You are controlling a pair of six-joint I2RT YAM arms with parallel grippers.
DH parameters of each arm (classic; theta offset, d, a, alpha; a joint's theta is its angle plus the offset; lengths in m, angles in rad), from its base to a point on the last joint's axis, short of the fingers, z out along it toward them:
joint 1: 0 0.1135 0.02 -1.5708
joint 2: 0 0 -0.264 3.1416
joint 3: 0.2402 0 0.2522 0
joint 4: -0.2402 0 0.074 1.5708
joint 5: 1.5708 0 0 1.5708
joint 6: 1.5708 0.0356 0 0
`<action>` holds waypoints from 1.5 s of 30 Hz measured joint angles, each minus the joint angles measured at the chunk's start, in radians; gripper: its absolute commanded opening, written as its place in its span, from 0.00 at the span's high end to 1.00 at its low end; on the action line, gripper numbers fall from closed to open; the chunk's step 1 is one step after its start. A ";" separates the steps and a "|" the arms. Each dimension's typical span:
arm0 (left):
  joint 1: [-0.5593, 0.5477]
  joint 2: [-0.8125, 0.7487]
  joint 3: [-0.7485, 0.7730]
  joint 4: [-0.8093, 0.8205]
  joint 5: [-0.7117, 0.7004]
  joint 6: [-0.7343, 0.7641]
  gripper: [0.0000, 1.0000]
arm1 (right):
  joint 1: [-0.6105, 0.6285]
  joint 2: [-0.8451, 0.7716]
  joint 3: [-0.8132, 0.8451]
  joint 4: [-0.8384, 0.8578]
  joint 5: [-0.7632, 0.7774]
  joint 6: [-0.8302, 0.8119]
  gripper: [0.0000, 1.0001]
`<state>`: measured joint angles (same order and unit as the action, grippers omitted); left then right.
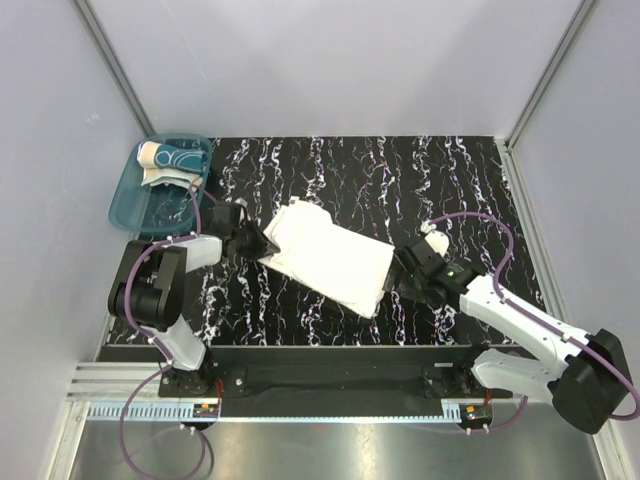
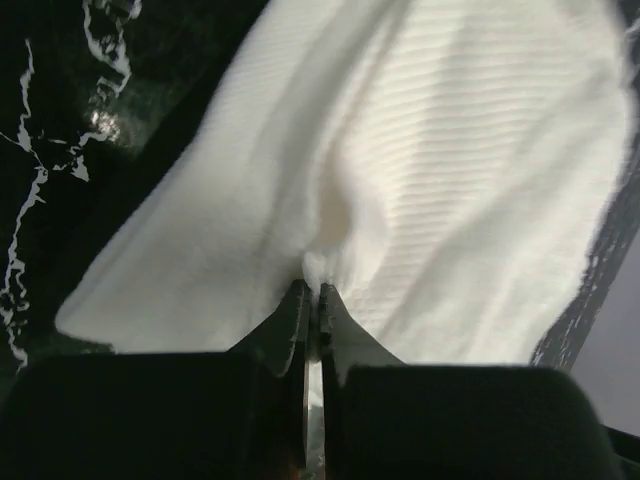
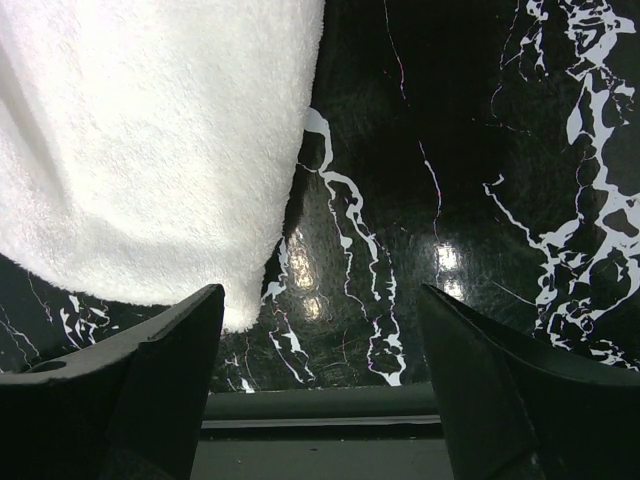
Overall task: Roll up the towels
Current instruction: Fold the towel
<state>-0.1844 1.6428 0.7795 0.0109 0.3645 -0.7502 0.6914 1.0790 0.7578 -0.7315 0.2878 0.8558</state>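
Observation:
A large white terry towel point(image 1: 330, 255) lies spread in the middle of the black marbled table. My left gripper point(image 1: 262, 244) is at its left edge, shut on a pinch of the white towel point(image 2: 400, 170); the cloth bunches right at the fingertips point(image 2: 300, 295). My right gripper point(image 1: 397, 272) sits just off the towel's right end, open, with only bare table between its fingers point(image 3: 180, 340). That white towel point(image 3: 150, 150) fills the upper left of the right wrist view. A smaller cream towel with teal print point(image 1: 168, 158) lies in the tub at the back left.
A translucent teal plastic tub point(image 1: 140, 205) stands at the table's back left corner, close to my left arm. Grey walls enclose the table on three sides. A black rail point(image 1: 330, 355) runs along the near edge.

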 measured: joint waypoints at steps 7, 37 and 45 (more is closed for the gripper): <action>0.000 0.033 -0.005 0.051 0.005 0.008 0.76 | 0.000 0.019 0.000 0.006 -0.003 -0.003 0.15; -0.003 -0.068 -0.046 0.013 -0.262 0.053 0.27 | 0.000 0.078 -0.032 0.069 -0.080 -0.005 0.14; -0.002 -0.100 -0.050 -0.045 -0.304 0.021 0.30 | 0.011 0.080 -0.079 0.098 -0.118 0.007 0.14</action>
<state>-0.1864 1.5433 0.7300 -0.0345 0.0605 -0.7292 0.7029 1.1591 0.6785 -0.6331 0.1699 0.8627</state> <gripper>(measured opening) 0.721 0.860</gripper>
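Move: My left fingers are shut on the white towel. Its left corner is about 4 cm to their left, level with them and roughly 1 cm lower. The towel's middle lies some 12 cm to their right and 1 cm back, and the basket about 15 cm ahead and 23 cm left. For my open right hand, the near-right corner is about 5 cm left, 3 cm back and 7 cm down. My left fingers let go of the towel. That hand hops left about 5 cm towards the left corner, rising some 3 cm and coming back down, its left side rolling up about 15 degrees; the fingers spread wide as it lands over the corner. Meanwhile my right hand, still wide open, sinks about 4 cm towards the near-right corner, easing a little left and back. ##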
